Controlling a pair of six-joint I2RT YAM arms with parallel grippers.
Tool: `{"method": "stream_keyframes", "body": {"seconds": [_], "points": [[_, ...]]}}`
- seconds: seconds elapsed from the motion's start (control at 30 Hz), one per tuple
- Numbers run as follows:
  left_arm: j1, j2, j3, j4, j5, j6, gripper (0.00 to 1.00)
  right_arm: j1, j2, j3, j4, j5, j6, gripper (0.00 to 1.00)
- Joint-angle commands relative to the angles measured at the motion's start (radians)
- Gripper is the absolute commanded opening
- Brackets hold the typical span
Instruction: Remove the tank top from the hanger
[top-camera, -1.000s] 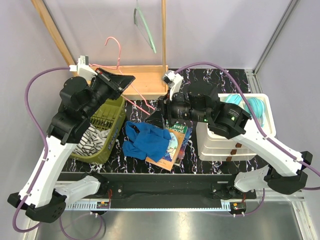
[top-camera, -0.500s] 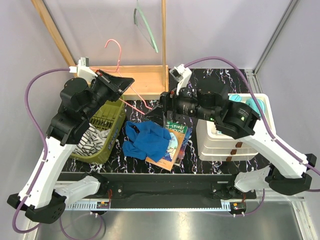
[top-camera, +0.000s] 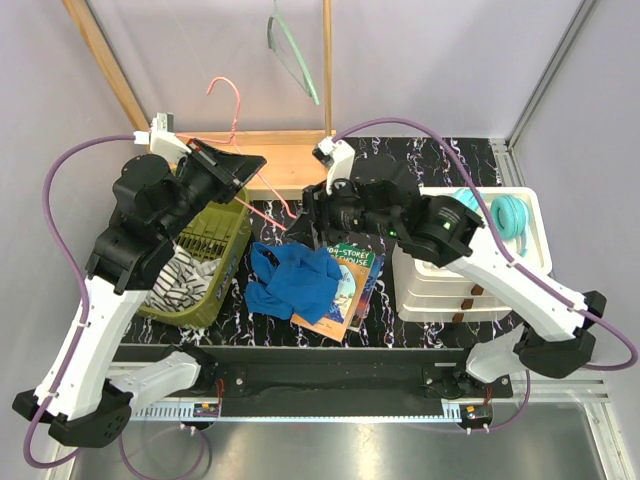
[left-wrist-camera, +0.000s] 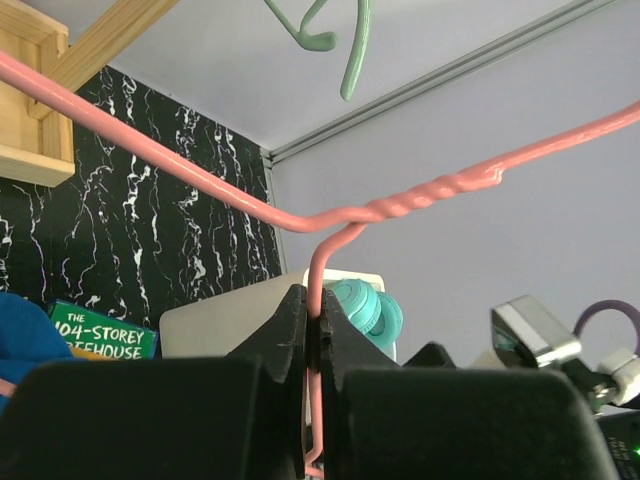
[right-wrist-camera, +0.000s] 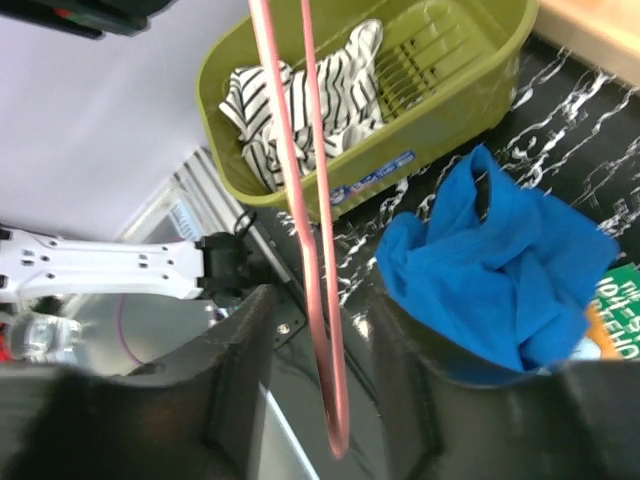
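The blue tank top (top-camera: 293, 280) lies crumpled on the table, partly over a book, off the pink wire hanger (top-camera: 262, 186). My left gripper (top-camera: 243, 166) is shut on the hanger just below its twisted neck (left-wrist-camera: 420, 195), holding it in the air. My right gripper (top-camera: 306, 222) is open at the hanger's lower end. In the right wrist view the hanger's end loop (right-wrist-camera: 318, 300) hangs between the spread fingers (right-wrist-camera: 240, 350) without touching them, and the tank top (right-wrist-camera: 500, 270) lies below to the right.
An olive basket (top-camera: 228, 262) with striped cloth stands at the left. A book (top-camera: 352, 290) lies under the tank top. Stacked white bins (top-camera: 445, 285) with teal headphones (top-camera: 507, 216) stand at the right. A wooden frame (top-camera: 295, 152) and a green hanger (top-camera: 292, 50) are behind.
My right arm has moved only slightly, its open gripper now around the hanger's lower end. My left arm shifted slightly with the hanger. The tank top has not moved.
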Motion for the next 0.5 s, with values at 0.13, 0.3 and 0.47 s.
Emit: {"method": "stream_keyframes", "body": {"seconds": [0.13,0.3,0.47], "points": [[0.005,-0.024,0.016,0.025,0.024,0.019,0.09,0.000,0.020,0.064,0.017,-0.013,-0.001,0.00],[0.016,-0.065,0.057,-0.070,-0.075,0.090,0.57,0.000,0.084,0.147,0.021,0.079,-0.035,0.00],[0.016,-0.150,0.048,-0.184,-0.194,0.153,0.64,-0.035,0.211,0.343,0.002,0.200,-0.067,0.00]]}}
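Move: Between the right hand's open fingers sits the low right-hand corner of the pink hanger, about 1 cm to the left and 1 cm down; the same corner is some 7 cm back, 6 cm right and 7 cm below the left hand, which still pinches the hanger near its neck. From the right hand, the blue tank top lies roughly 8 cm ahead, 1 cm left and 33 cm below; the books, at that depth, 4 cm ahead and 10 cm right. Closing on the hanger's corner, the right hand dips about 1 cm and pinches it, then carries it forward and up, ending some 3 cm ahead. Once that grip is shut, the left fingers open wide, let go of the hanger and draw off about 3 cm to the left and slightly back, with a slight roll. ##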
